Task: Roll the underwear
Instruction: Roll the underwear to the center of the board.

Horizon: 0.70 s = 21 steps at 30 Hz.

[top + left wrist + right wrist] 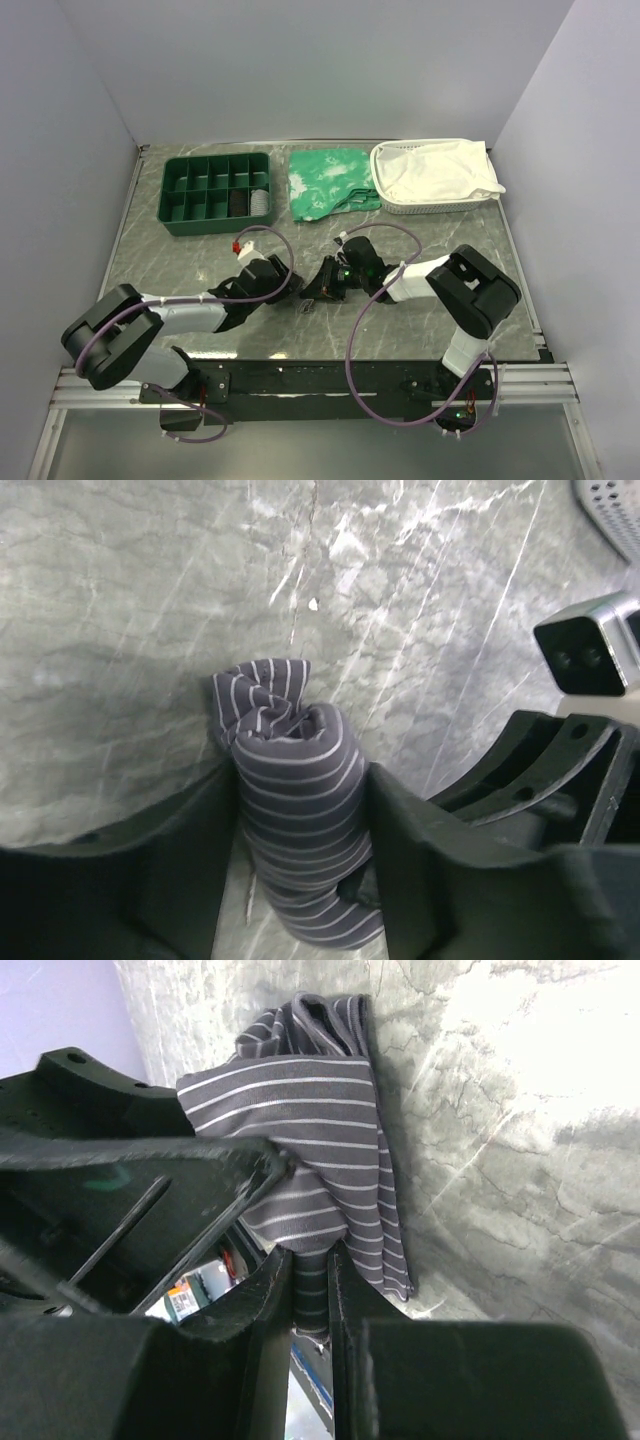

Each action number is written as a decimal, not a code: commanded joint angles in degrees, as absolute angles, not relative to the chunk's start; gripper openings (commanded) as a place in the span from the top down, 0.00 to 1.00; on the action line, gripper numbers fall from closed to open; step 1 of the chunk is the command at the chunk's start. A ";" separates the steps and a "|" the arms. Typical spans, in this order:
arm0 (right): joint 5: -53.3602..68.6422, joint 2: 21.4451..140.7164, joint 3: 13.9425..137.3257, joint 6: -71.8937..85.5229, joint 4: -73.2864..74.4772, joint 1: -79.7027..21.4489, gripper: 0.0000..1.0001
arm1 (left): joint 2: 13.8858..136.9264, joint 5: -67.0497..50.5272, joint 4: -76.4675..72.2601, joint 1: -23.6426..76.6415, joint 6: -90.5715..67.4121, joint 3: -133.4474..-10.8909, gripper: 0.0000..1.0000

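Observation:
The underwear [300,780] is a tight roll of grey pinstriped fabric lying on the marble table, with a loose crumpled end [262,690] at its far side. My left gripper [302,815] straddles the roll, and both fingers touch its sides. My right gripper [310,1270] is shut on a fold of the underwear [300,1110], which bunches out above its fingertips. In the top view the two grippers, left [296,286] and right [336,280], meet at the table's middle with the dark bundle [316,288] between them.
A green compartment tray [215,192] stands at the back left. A green patterned cloth [330,180] lies beside it. A white basket [400,205] holding a white cloth [435,170] is at the back right. The right arm's black body [540,760] is close to my left fingers.

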<state>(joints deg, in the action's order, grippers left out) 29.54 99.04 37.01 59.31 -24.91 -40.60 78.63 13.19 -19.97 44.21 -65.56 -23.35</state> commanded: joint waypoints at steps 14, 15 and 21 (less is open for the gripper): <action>1.09 87.74 42.53 38.50 7.28 -46.22 0.50 | 86.57 13.62 -10.82 45.00 -61.35 -33.64 0.80; -1.21 86.67 43.67 37.63 8.34 -48.06 0.49 | 87.27 13.71 -7.33 45.35 -61.00 -34.62 0.81; -15.36 82.27 47.54 34.02 14.24 -55.89 0.43 | 90.87 12.57 1.48 45.70 -59.06 -40.86 0.80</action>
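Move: The rolled underwear lies fore-and-aft between the left gripper's open fingers, its middle about 1 cm to their right and 1 cm below the hand point. The right gripper still pinches its near part, so that middle is some 3 cm ahead, 1 cm left and 1 cm below. From the left hand, the green tray stands about 20 cm ahead and 17 cm left, the green cloth about 22 cm ahead and 8 cm right, both slightly lower. Close the left gripper on the sides of the underwear roll and keep that grip while sliding it about 3 cm right and 2 cm forward, nearly level. Once the left has hold, ease the right hand a centimetre forward, open its fingers to let go of the near part, then back it off about 3 cm right and slightly up, rolling the wrist some 35 degrees so the fingers point more steeply down. ##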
